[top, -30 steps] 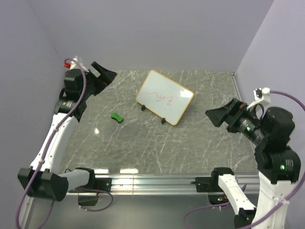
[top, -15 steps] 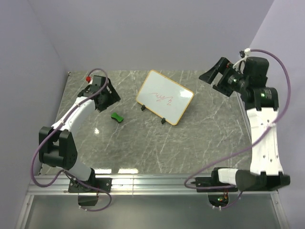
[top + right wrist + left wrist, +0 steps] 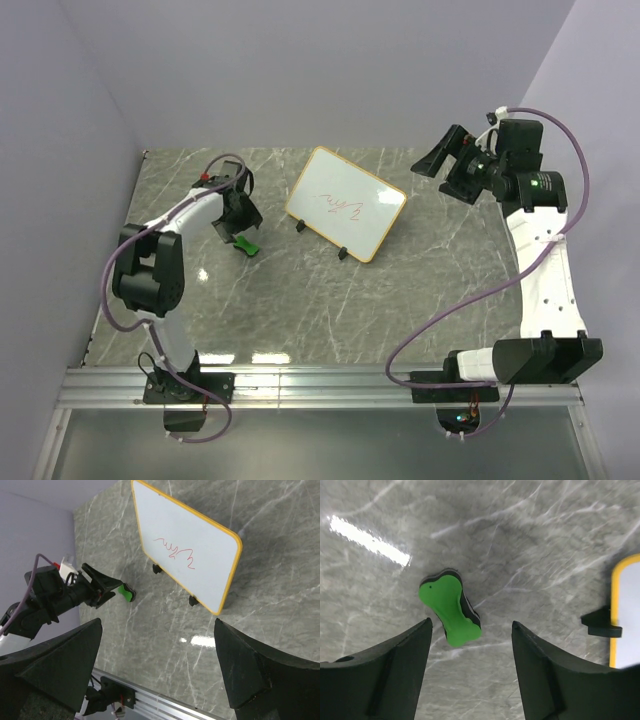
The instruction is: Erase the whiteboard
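Observation:
The whiteboard point(image 3: 345, 203) stands tilted on two black feet at the middle back of the table, with a red scribble point(image 3: 175, 550) on its face. Its orange edge point(image 3: 615, 615) shows at the right of the left wrist view. A small green eraser point(image 3: 246, 244) lies flat on the table to its left. My left gripper point(image 3: 240, 230) hangs open just over the eraser point(image 3: 451, 611), which lies just ahead of the fingertips and is not touched by them. My right gripper point(image 3: 443, 158) is open and empty, raised at the back right, looking down on the whiteboard point(image 3: 187, 555).
The grey marble table point(image 3: 300, 300) is closed in by lilac walls at the left, back and right. An aluminium rail point(image 3: 320, 380) with the arm bases runs along the near edge. A black foot point(image 3: 600, 622) of the board sticks out near my left gripper.
My left arm has come down over the green eraser, its jaws narrowing. My right arm has sunk a little and moved to the back right.

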You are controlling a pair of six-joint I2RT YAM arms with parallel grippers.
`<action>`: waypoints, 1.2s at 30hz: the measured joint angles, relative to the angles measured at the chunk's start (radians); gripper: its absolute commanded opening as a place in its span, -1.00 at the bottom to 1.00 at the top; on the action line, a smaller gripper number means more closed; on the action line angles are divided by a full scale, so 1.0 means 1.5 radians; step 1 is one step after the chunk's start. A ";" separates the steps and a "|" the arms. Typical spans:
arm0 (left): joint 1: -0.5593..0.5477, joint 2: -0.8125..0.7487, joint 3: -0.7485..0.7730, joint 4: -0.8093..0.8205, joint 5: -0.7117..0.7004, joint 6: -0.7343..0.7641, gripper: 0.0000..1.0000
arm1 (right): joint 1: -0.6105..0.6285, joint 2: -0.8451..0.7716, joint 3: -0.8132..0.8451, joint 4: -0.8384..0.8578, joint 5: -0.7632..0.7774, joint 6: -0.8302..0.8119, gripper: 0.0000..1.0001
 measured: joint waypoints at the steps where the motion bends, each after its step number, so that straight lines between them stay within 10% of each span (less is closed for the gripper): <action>1: -0.003 0.006 0.004 -0.009 -0.002 -0.008 0.37 | 0.000 0.002 0.000 0.000 0.001 -0.001 0.99; 20: -0.020 0.063 0.012 -0.047 -0.028 -0.073 0.21 | 0.000 0.050 -0.001 0.000 0.003 -0.015 0.98; 27: -0.020 0.074 0.009 -0.038 -0.028 -0.077 -0.58 | 0.000 0.050 -0.023 -0.001 0.007 -0.018 0.98; 36: -0.021 0.074 0.008 -0.032 -0.027 -0.071 -0.68 | 0.000 0.041 -0.055 0.001 0.016 -0.024 0.99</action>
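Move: The green eraser lies just under the left hand, about 5 cm below the fingertips, some 1 cm back and 1 cm to the left. From that hand, the whiteboard's middle is roughly 11 cm ahead and 26 cm to the right; its nearer black clip is about 5 cm ahead and 13 cm right, the other clip some 3 cm back and 25 cm right. From the right hand, the eraser is about 40 cm left, 4 cm ahead and 33 cm below. The left hand eases down about 4 cm over the green eraser, drawing back a centimetre or so and tipping its fingers some 5 degrees nearer to straight down, then stops and closes its part-open fingers from either side, pinching the eraser at its narrow waist. Meanwhile the right hand, empty and wide open, sinks about 5 cm in two steps well off to the whiteboard's right, edging forward a little first and then partly back. ##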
